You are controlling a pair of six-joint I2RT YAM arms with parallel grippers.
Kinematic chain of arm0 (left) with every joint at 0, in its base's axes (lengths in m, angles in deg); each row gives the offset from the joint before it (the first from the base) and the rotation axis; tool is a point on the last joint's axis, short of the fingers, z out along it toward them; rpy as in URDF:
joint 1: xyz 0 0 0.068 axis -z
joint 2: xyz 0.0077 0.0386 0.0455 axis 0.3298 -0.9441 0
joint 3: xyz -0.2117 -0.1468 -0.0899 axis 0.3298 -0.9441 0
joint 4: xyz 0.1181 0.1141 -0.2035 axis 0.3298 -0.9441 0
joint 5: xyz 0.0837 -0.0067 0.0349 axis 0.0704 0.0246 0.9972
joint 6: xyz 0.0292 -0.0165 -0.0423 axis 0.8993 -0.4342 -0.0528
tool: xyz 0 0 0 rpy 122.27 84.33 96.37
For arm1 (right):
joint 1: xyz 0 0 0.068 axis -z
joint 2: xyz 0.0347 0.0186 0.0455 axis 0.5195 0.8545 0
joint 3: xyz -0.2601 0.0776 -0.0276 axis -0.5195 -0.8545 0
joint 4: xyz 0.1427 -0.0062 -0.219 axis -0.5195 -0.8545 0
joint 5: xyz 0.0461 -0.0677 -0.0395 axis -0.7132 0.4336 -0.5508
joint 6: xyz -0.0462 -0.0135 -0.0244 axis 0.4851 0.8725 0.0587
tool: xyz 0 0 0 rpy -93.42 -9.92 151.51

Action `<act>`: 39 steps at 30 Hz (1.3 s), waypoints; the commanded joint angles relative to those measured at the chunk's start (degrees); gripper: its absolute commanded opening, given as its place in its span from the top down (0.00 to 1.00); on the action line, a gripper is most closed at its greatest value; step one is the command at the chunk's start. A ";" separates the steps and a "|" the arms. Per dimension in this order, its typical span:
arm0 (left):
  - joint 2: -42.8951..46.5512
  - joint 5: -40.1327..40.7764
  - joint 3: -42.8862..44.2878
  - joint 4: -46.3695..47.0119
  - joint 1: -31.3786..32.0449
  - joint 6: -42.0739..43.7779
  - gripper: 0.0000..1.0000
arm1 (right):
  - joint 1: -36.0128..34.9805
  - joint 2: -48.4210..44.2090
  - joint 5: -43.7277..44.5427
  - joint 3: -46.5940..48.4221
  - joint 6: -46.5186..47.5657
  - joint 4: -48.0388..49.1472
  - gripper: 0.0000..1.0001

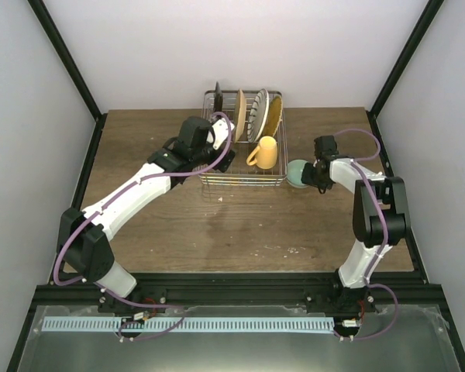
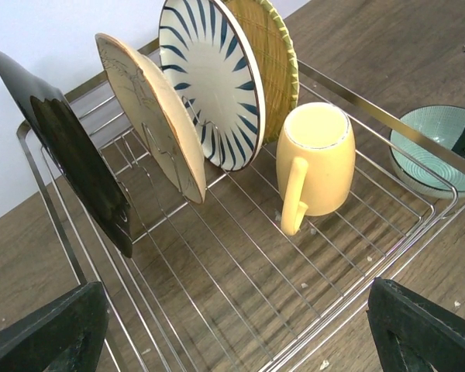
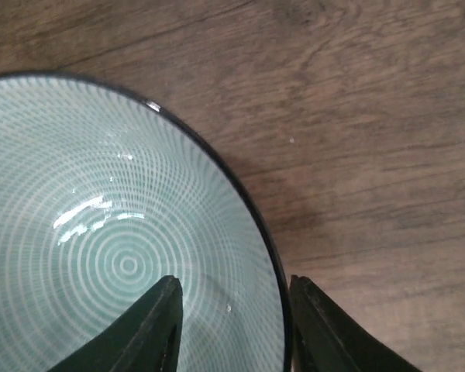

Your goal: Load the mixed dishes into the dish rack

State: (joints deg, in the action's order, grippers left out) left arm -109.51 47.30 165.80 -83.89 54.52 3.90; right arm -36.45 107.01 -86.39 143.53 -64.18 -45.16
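The dish rack holds several plates on edge: a dark one, a beige one, a striped one and a woven yellow one. A yellow mug stands upside down on the rack's grid floor. The mint-green bowl sits on the table just right of the rack. My right gripper straddles its rim, one finger inside and one outside, jaws partly closed with a gap still showing inside. My left gripper hovers wide open over the rack's bare near-left floor.
The rack stands at the back middle of the wooden table. Black frame posts and white walls border the table on the left, right and back. The bowl lies right against the rack's outer wire.
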 commanded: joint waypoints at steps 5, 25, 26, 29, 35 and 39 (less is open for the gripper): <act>0.17 -0.59 0.12 0.68 -0.93 -0.44 0.07 | 0.40 2.46 0.35 0.76 0.01 4.29 0.94; 2.30 -15.85 -2.37 2.76 -6.25 -6.58 0.07 | 13.39 -14.70 -3.72 3.33 3.20 -6.19 0.99; 2.44 -18.28 -2.53 3.13 -6.52 -7.23 0.07 | 14.67 -16.03 -7.71 3.33 3.49 -5.73 0.99; 2.91 -25.62 -3.09 5.54 -6.97 -9.55 0.07 | 16.55 -18.66 -22.56 3.05 3.95 -2.17 0.99; 2.77 -35.49 -5.72 13.49 -7.88 -17.03 0.07 | 16.31 -20.85 -55.52 -3.93 -6.54 15.01 0.99; 2.06 -37.53 -7.49 16.17 -8.23 -18.14 0.07 | 15.22 -20.70 -64.92 -6.74 -11.54 22.26 0.99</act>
State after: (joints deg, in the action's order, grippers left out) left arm -107.78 15.71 160.00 -73.05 46.91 -10.78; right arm -20.34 87.10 -131.88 138.13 -69.05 -34.25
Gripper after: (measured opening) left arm 0.928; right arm 0.069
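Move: The green bowl's right rim already stands between the right hand's open fingers; its middle is about 6 cm left, 2 cm ahead and 2 cm lower. The yellow mug stands some 18 cm left and 10 cm ahead of that hand, inside the dish rack, whose middle is about 28 cm left and 16 cm ahead. From the left hand the bowl lies roughly 28 cm right, 4 cm ahead and 23 cm below. The right fingers pinch the bowl's right rim, then lift it about 16 cm, tilting to point leftward. ##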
